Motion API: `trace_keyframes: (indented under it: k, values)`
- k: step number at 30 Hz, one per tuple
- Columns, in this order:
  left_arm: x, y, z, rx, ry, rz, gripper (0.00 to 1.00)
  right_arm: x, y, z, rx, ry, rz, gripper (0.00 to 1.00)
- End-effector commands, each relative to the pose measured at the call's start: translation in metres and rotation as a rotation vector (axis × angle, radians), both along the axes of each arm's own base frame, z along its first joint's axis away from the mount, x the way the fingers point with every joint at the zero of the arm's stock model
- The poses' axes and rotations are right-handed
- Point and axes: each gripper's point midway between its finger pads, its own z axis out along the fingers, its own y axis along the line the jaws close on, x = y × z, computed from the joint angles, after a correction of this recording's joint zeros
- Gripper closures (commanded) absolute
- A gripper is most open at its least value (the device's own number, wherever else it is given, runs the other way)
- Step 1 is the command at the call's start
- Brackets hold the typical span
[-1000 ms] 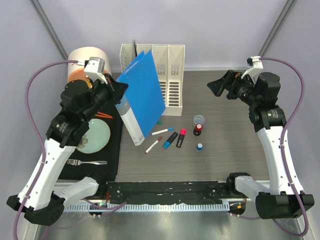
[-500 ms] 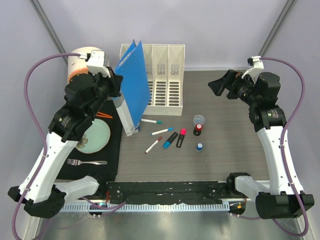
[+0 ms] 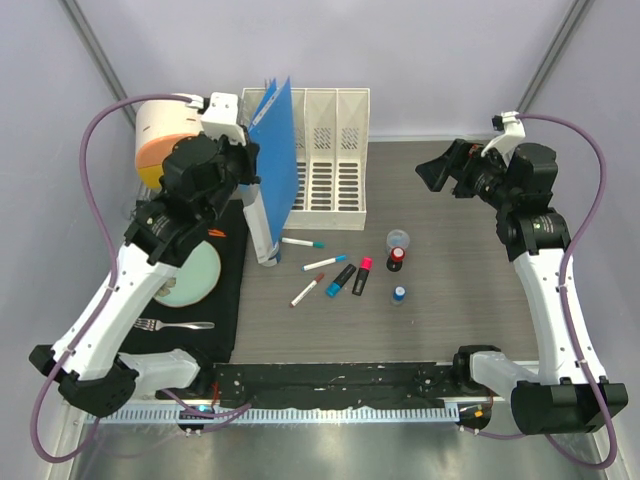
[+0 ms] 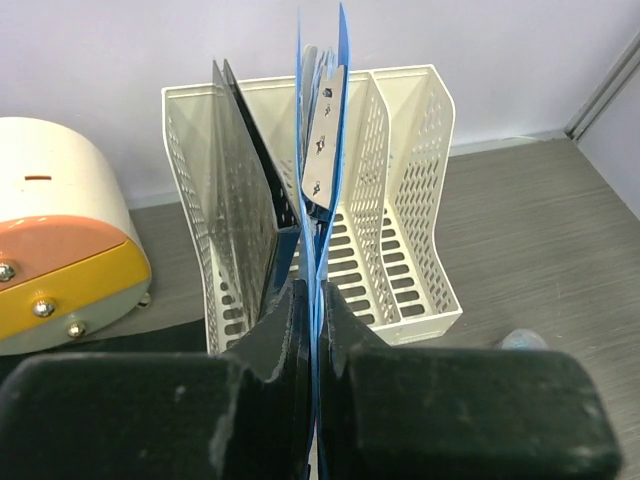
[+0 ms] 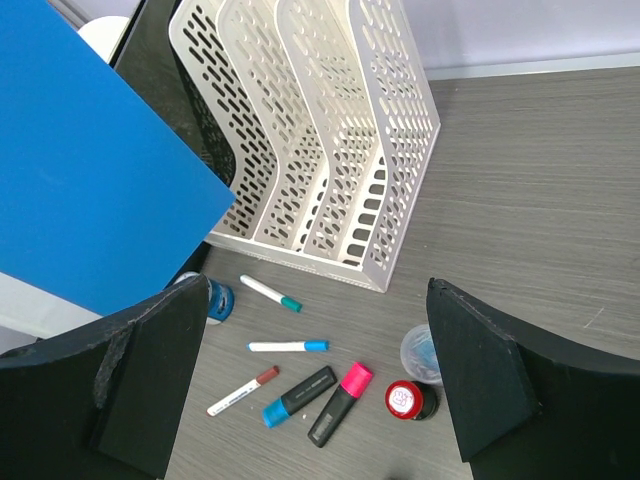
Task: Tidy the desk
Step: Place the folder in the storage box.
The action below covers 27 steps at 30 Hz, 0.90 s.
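My left gripper (image 3: 252, 170) (image 4: 313, 300) is shut on a blue folder (image 3: 280, 150) (image 5: 90, 150), held upright and edge-on at the left end of the white file rack (image 3: 335, 150) (image 4: 400, 200) (image 5: 320, 130). A white edge (image 3: 258, 225) hangs below the folder. Whether the folder is inside a slot I cannot tell. A dark folder (image 4: 245, 180) stands in the rack's left slot. My right gripper (image 3: 432, 175) (image 5: 315, 285) hangs open above the desk (image 3: 470, 280), back right, holding nothing.
Markers (image 3: 325, 262) and highlighters (image 3: 362, 275) lie in front of the rack, beside a red-lidded stamp (image 3: 397, 260), a clear cup (image 3: 399, 239) and a small blue jar (image 3: 399, 294). At the left, a black mat (image 3: 215, 290) carries a green plate (image 3: 190, 272) and fork (image 3: 175, 325). A white-and-orange container (image 3: 160, 130) stands behind.
My left arm has swung the blue folder from a tilted, face-on pose to upright and edge-on, and carried it back toward the rack. The right arm has not moved.
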Motion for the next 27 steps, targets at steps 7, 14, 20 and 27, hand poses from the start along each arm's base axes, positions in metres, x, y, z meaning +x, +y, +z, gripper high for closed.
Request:
trace_keyframes:
  k: [7, 14, 20, 27]
  values:
    - [-0.069, 0.038, 0.103, -0.287, -0.159, -0.027, 1.00, 0.004, -0.004, 0.010, -0.022, -0.037, -0.009, 0.04]
    - [-0.096, 0.019, 0.114, -0.377, -0.163, -0.197, 1.00, -0.001, -0.002, 0.009, -0.023, -0.039, 0.004, 0.04]
    - [-0.085, 0.001, 0.102, -0.343, -0.114, -0.236, 1.00, -0.005, -0.003, 0.011, -0.038, -0.044, 0.001, 0.04]
    - [-0.048, 0.007, 0.071, -0.242, -0.096, -0.094, 1.00, -0.004, -0.004, 0.006, -0.050, -0.034, 0.001, 0.04]
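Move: The storage box, where the held blue folder is to go, stands with its middle about 25 cm ahead of the left hand, 6 cm to its right and 32 cm below. The gray folder in its left slot is some 22 cm straight ahead of that hand. The drawer cabinet is about 20 cm ahead and 20 cm left; the blue-and-white jar roughly 8 cm ahead and 2 cm left. From the right hand the box lies about 25 cm ahead and 21 cm left. The blue folder, still pinched by one edge in the left gripper, is drawn up and back from over the storage box, about 9 cm each way with a little drift left. Then it swings rightward and comes down and forward again by some 3 cm each, clear to the right of the gray folder. The wrist rolls its left side down about 15 degrees and turns some 10 degrees clockwise; the fingers keep their hold. ##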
